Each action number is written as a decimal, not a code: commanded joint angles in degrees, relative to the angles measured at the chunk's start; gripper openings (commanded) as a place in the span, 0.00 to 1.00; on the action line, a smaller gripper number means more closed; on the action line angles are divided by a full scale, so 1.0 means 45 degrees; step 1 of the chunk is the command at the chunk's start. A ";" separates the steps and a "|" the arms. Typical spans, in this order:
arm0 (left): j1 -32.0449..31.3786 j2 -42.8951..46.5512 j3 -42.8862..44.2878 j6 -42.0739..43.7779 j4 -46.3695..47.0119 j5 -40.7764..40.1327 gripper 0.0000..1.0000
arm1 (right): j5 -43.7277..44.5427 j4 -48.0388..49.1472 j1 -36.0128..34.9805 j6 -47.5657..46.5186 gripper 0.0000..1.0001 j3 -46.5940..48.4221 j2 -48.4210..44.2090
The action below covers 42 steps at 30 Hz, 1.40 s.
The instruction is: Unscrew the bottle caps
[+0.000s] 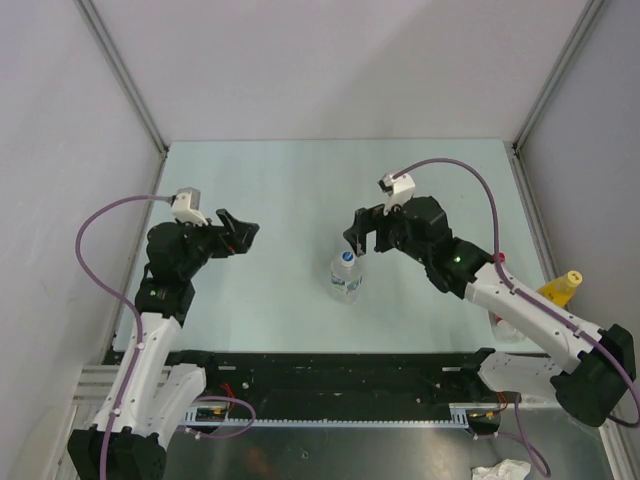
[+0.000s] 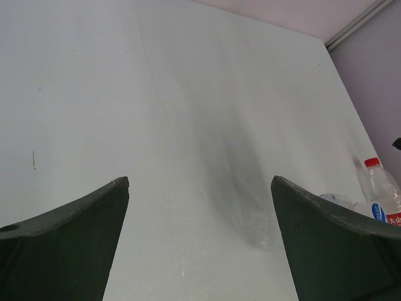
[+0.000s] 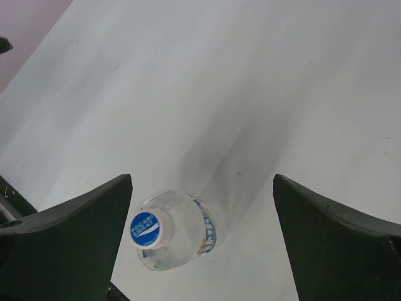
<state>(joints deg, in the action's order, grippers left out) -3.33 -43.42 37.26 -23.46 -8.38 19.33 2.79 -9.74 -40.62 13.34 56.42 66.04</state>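
A clear bottle (image 1: 347, 280) with a blue-green label stands mid-table, and its white cap (image 1: 347, 257) with a blue top is on. My right gripper (image 1: 362, 234) hangs open just behind and above it. In the right wrist view the bottle (image 3: 188, 229) and its cap (image 3: 148, 229) lie below the open right gripper (image 3: 202, 179), close to the left finger (image 3: 75, 251). My left gripper (image 1: 243, 226) is open and empty, left of the bottle. The left wrist view shows the left gripper (image 2: 200, 182) over the table, with bottles at the view's right edge. A red-capped bottle (image 2: 381, 185) stands at the far right.
A bottle of orange-yellow liquid with a yellow cap (image 1: 563, 287) stands at the right table edge. A red cap (image 1: 497, 259) shows beside my right arm, its bottle (image 1: 506, 326) mostly hidden behind the arm. White walls enclose the table (image 1: 270, 180). A black rail (image 1: 330, 365) runs along the near edge.
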 commanded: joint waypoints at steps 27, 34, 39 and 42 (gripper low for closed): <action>0.0116 0.0617 -0.0197 0.0933 0.0022 0.1366 0.99 | 0.2028 -0.1593 -0.3338 -0.1243 0.87 0.0505 -0.0548; 0.0124 0.0691 -0.0275 0.0808 0.0015 0.1333 0.99 | 0.1924 -0.1478 -0.3360 -0.1092 0.63 0.0491 0.0455; 0.0117 0.0667 -0.0213 0.0679 0.0031 0.1318 0.99 | 0.2081 -0.1358 -0.3375 -0.1072 0.53 0.0500 0.0863; 0.0118 0.0665 -0.0117 0.0736 0.0035 0.1284 0.99 | 0.1969 -0.1147 -0.3361 -0.1161 0.32 0.0502 0.1119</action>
<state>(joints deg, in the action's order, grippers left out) -3.29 -41.08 36.32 -20.51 -8.93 24.23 10.70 -16.84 -55.44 8.43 56.51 70.02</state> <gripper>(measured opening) 0.994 0.430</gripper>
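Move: The Pocari bottle's blue-and-white cap lies about 6 cm back, 4 cm to the left and 5 cm below the right hand. Under it stands its bottle, upright, the body's middle some 10 cm lower than the cap. A red-capped bottle lies some 31 cm to the hand's right, about 6 cm back and 22 cm below. From the left hand, the cap is roughly 21 cm to the right, 6 cm back and 3 cm lower. The right hand's two fingertips come to bear on opposite sides of the Pocari cap, closing from wide open to a bit under half. Before that the hand swings back and left about 7 cm with a small rise, turning some 10 degrees counter-clockwise, then sinks roughly 7 cm onto the cap while its left side rolls down about 15 degrees. ##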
